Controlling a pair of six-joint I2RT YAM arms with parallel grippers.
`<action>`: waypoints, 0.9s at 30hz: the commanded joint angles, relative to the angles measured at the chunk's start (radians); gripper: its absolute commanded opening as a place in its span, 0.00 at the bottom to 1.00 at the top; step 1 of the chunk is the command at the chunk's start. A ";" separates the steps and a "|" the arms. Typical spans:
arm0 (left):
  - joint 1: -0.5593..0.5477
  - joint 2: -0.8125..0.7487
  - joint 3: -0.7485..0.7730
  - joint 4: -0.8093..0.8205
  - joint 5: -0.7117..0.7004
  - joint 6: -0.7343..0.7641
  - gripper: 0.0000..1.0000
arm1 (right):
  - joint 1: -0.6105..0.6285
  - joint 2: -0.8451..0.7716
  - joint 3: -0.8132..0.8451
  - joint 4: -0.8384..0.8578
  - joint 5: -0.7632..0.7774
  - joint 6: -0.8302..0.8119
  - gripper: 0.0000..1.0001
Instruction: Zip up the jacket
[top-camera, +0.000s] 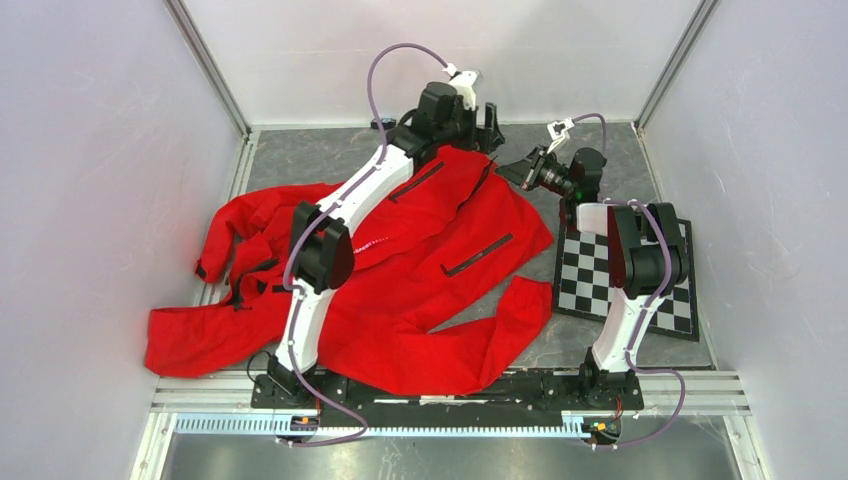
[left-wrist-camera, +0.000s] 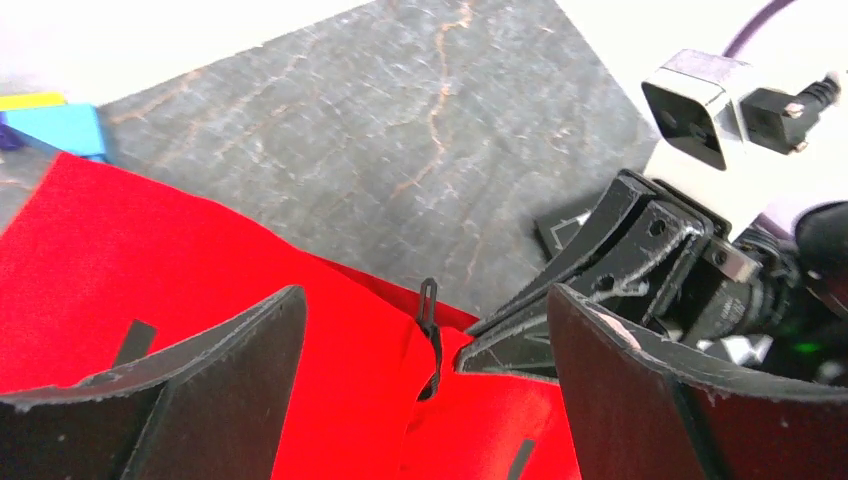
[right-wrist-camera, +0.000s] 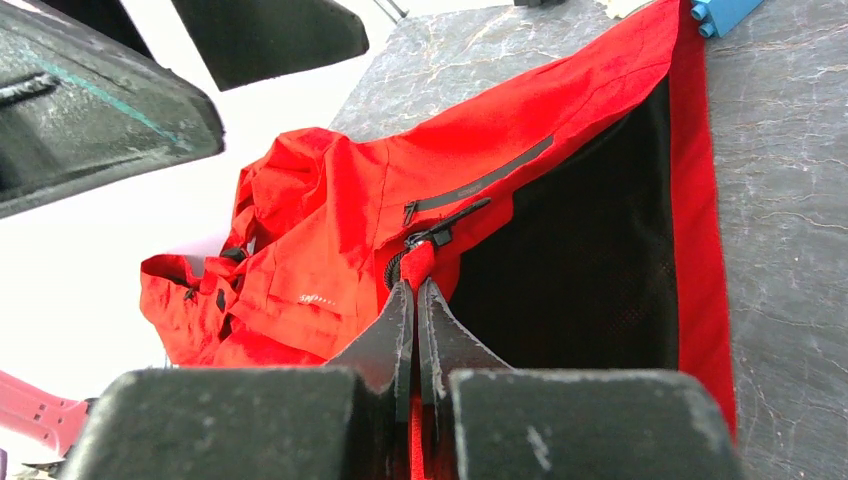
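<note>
The red jacket (top-camera: 430, 270) lies spread on the grey table, its front zipper running under my left arm. My left gripper (left-wrist-camera: 425, 298) hovers open over the jacket's far hem, one finger on each side of the black zipper pull (left-wrist-camera: 430, 335), touching nothing. In the top view it sits at the far edge (top-camera: 485, 125). My right gripper (right-wrist-camera: 415, 287) is shut on the red hem fabric just below the zipper slider (right-wrist-camera: 430, 238), holding it slightly raised so the dark lining (right-wrist-camera: 590, 250) shows. A black pocket strip (right-wrist-camera: 480, 182) runs beside it.
A checkerboard mat (top-camera: 625, 275) lies under my right arm. A blue block (left-wrist-camera: 60, 128) sits on the table beyond the hem. White enclosure walls stand close on three sides. The right gripper's fingers (left-wrist-camera: 600, 270) are right beside my left gripper.
</note>
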 joint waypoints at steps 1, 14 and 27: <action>-0.078 0.029 0.098 -0.077 -0.281 0.150 0.92 | 0.008 -0.054 0.047 -0.008 0.014 -0.042 0.00; -0.125 0.135 0.269 -0.160 -0.366 0.231 0.57 | 0.013 -0.055 0.053 -0.012 0.018 -0.035 0.00; -0.155 0.197 0.312 -0.190 -0.353 0.276 0.61 | 0.013 -0.071 0.054 -0.011 0.015 -0.035 0.00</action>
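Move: The zipper's slider, its dark pull tab standing up, lies about 5 cm back from the open left hand, 1 cm to its left and some 9 cm below. The right fingertips are just beside the slider, 6 cm back, 2 cm right and 9 cm below the left hand; the upper black pocket strip lies roughly 2 cm ahead, 14 cm left and 18 cm below. From the right hand, the slider is about 1 cm ahead, 2 cm left and 1 cm up. Having already let go of the pull tab, the left hand first shifts some 2.5 cm to the right, level above the slider, and then sinks about 3.5 cm towards it, its fingers narrowing from nearly wide open to a little over half but gripping nothing. Over the whole way its wrist rolls about 20 degrees, left side rising, so the fingers dip more steeply, while the right hand stays in place, fingers shut, and keeps pinching the red jacket edge beside the slider. ##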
